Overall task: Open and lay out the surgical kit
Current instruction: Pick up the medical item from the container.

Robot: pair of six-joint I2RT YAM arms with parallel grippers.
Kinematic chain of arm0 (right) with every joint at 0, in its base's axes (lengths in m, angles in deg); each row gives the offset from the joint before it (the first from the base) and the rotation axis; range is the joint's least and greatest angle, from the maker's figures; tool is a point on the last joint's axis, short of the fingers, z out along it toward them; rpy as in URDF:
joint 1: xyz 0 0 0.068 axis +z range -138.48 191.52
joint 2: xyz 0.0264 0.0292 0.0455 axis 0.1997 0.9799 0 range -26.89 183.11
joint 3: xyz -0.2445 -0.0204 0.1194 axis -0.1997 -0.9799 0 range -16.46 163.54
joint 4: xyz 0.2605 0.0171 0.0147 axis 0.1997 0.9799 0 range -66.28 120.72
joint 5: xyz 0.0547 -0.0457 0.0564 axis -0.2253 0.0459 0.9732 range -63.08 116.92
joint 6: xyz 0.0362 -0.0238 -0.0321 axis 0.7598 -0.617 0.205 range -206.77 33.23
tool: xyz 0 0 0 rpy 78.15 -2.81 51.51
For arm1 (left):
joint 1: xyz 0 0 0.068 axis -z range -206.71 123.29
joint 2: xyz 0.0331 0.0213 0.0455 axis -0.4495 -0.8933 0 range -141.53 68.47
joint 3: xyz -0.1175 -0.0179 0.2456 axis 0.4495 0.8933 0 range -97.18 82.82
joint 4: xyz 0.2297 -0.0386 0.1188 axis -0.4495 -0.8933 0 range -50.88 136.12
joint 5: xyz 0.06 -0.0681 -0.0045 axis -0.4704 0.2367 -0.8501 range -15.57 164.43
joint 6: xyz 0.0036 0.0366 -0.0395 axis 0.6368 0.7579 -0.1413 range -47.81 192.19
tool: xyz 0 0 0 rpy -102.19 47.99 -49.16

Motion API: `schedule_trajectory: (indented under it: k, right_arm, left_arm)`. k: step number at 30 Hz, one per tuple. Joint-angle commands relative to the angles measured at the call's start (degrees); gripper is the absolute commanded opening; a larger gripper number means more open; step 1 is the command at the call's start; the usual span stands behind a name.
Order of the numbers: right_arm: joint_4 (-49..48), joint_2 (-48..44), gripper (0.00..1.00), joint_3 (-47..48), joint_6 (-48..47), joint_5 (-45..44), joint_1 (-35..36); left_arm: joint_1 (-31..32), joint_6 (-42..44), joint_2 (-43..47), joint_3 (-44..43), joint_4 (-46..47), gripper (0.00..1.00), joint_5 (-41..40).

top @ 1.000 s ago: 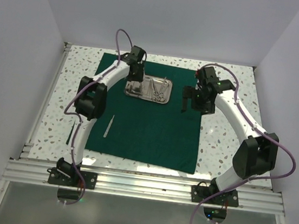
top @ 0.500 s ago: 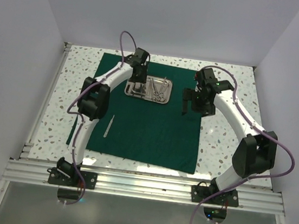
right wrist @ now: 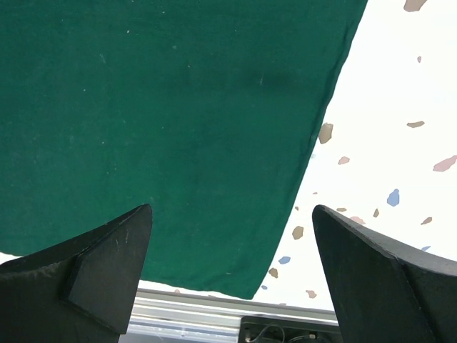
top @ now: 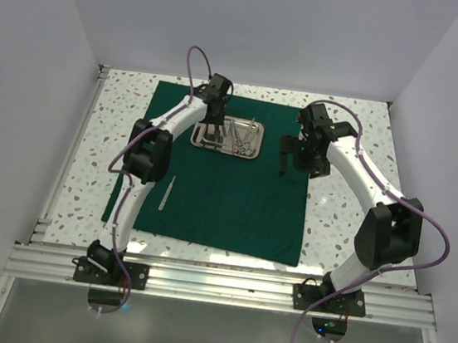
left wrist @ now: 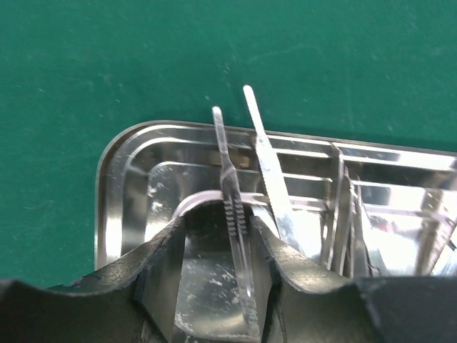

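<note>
The surgical kit's dark green cloth point(top: 234, 197) lies spread flat. The steel tray point(top: 252, 154) stands on the cloth's far part, with ring-handled instruments point(top: 243, 136) inside. My left gripper point(top: 214, 126) reaches down into the tray's left end. In the left wrist view, a thin scalpel handle lies in the tray point(left wrist: 121, 164) between the fingers of that gripper point(left wrist: 218, 236). The right finger is close to it and a gap shows on the left. A flat-handled instrument point(left wrist: 265, 153) lies beside it. My right gripper point(top: 284, 155) point(right wrist: 232, 236) hangs wide open over the cloth's right edge point(right wrist: 143, 107), with nothing in it.
One silver instrument point(top: 167, 191) lies alone on the cloth's left part. The speckled white table point(top: 339, 227) borders the cloth. An aluminium rail point(top: 223, 284) runs along the near edge, and white walls close in the left, right and back.
My left gripper has shifted slightly right over the tray and its jaws have narrowed around the scalpel handle. The right arm has barely moved.
</note>
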Motion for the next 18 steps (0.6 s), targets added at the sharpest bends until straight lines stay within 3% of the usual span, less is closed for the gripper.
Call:
schedule_trajectory:
  k: [1,10,14,17,18]
  right_arm:
    - [0.5,1.0,0.98,2.5,-1.6,-0.5,-0.3]
    - [0.0,2.1,0.98,3.0,-1.6,-0.4,-0.4]
    - [0.0,2.9,0.98,3.7,-1.8,-0.3,-0.5]
    - [0.0,3.4,0.99,4.0,-1.8,-0.3,-0.5]
    - [0.0,3.6,0.98,4.1,-1.8,-0.2,-0.5]
  left_arm:
    - [0.2,0.7,-2.9,-2.1,-1.9,0.43,-4.0]
    - [0.2,3.5,-7.6,-6.5,-1.7,0.41,-6.0]
    - [0.2,3.4,-8.6,-6.2,-1.8,0.34,-4.7]
    - [0.2,3.3,-9.0,-6.2,-1.4,0.18,-3.3]
    - [0.2,3.4,-9.0,-6.2,-1.4,0.08,-2.7]
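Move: Directly under the left hand, only about 1 cm below and less than 1 cm right, lies the middle of the ridged medical item. The scalpel handle is roughly 3 cm to the right and 2 cm ahead. The steel tray's middle is some 6 cm right and 1 cm back, the scissors about 11 cm right and 3 cm back. From the right hand, the medical item lies some 20 cm ahead, 26 cm left and 12 cm below. Sliding forward about 2.5 cm, nearly level, the left hand goes along the ridged medical item towards its far end, with the fingertips tipping outward by some 5 degrees. Already half open astride the item, the fingers close mostly as that reach slows, and pinch its shaft a few centimetres short of the far tip. ##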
